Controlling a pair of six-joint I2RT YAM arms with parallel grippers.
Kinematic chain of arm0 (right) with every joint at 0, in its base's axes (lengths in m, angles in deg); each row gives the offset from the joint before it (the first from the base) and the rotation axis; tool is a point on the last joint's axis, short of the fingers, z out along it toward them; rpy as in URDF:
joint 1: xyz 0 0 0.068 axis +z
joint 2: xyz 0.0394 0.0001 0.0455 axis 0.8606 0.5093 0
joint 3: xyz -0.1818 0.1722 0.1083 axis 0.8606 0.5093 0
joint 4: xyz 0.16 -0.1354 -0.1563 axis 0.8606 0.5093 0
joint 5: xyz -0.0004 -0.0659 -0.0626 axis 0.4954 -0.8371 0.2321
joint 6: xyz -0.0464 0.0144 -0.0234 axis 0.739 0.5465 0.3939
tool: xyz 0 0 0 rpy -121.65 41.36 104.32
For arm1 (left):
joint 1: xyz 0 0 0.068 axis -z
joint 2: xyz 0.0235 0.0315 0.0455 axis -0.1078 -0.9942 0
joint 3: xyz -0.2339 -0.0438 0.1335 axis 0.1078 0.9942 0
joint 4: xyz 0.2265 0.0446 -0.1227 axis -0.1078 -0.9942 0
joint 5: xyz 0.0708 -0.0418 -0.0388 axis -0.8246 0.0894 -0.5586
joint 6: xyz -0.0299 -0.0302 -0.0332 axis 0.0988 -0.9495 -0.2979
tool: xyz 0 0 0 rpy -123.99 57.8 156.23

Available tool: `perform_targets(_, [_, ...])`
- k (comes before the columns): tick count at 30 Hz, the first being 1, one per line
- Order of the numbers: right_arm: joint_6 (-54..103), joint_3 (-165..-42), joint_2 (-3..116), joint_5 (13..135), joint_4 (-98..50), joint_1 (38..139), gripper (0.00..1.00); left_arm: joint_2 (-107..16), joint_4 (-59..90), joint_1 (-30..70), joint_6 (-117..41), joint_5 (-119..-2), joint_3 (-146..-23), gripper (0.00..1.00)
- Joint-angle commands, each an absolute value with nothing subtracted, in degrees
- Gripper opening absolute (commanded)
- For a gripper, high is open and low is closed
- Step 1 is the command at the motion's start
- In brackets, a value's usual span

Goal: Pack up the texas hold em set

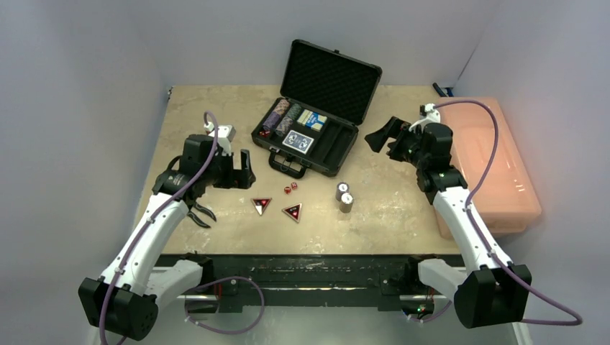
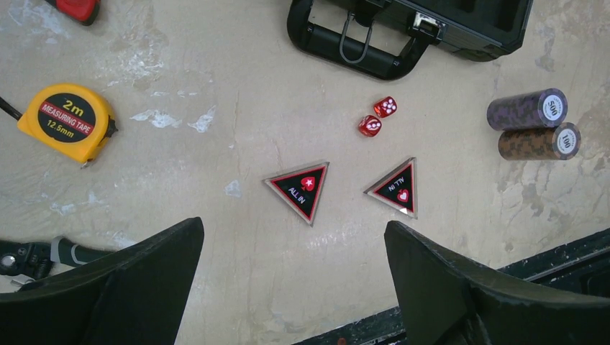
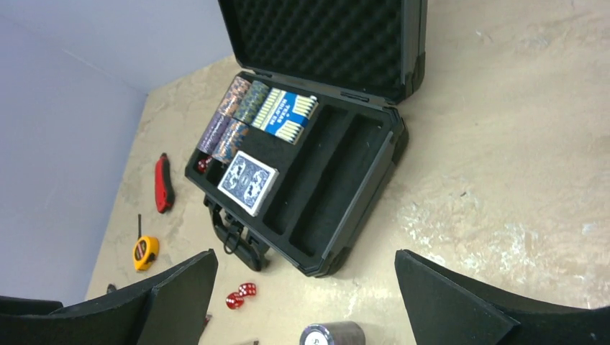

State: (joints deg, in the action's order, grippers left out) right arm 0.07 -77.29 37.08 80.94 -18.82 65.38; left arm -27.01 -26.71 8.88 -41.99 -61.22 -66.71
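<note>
The black briefcase (image 1: 331,80) lies open at the table's back middle, holding chip stacks (image 3: 234,118) and two card decks (image 3: 248,182). In front of it on the table are two red dice (image 2: 379,116), two triangular red-black buttons (image 2: 302,187) and two standing chip stacks (image 2: 532,126). My left gripper (image 2: 293,226) hovers open left of the dice, nothing between its fingers. Right of the case, my right gripper (image 3: 306,253) is open and empty, above bare table.
A large pink bin (image 1: 489,165) fills the right side of the table. Left of the case lie a yellow tape measure (image 2: 66,121), a red-handled tool (image 3: 164,183) and black pliers (image 2: 29,255). The table's front edge (image 2: 547,251) runs close below the buttons.
</note>
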Motion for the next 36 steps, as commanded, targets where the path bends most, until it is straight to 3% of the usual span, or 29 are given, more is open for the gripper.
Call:
perform_targets(1, [1.81,-78.17,36.26,78.19,-14.89,65.84,0.99,-26.77,-26.23,9.92,-40.7,-60.31,-69.11,0.97])
perform_targets(22, [4.43,-79.51,37.64,71.48,-4.05,72.09,0.99,-25.99,-27.3,14.44,-40.0,-62.32,-69.1,0.96])
perform_targets(36, [9.03,-79.06,40.27,78.18,0.35,77.01,0.99,-24.91,-27.98,17.06,-39.76,-64.0,-69.12,0.96])
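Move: The two upright chip stacks, touching, stand about 10 cm back and 9 cm left of the right hand, some 21 cm below it. The open case is roughly 9 cm ahead and 20 cm left; the red dice are about 5 cm back and 26 cm left. From the left hand the right-hand triangle lies some 12 cm right and 2 cm back, 17 cm down; the left-hand triangle is almost beneath it, 2 cm right. Down and back towards the chip stacks comes the empty right hand, sinking about 8 cm and drawing back 5, then also swinging some 4 cm left in the second half; its fingers tip down about 15 degrees, its left side dips, and late on it turns counter-clockwise. The left hand eases about 3 cm right and back, level, towards the right-hand triangle, turning slightly clockwise. Both grippers stay wide open, touching nothing. ##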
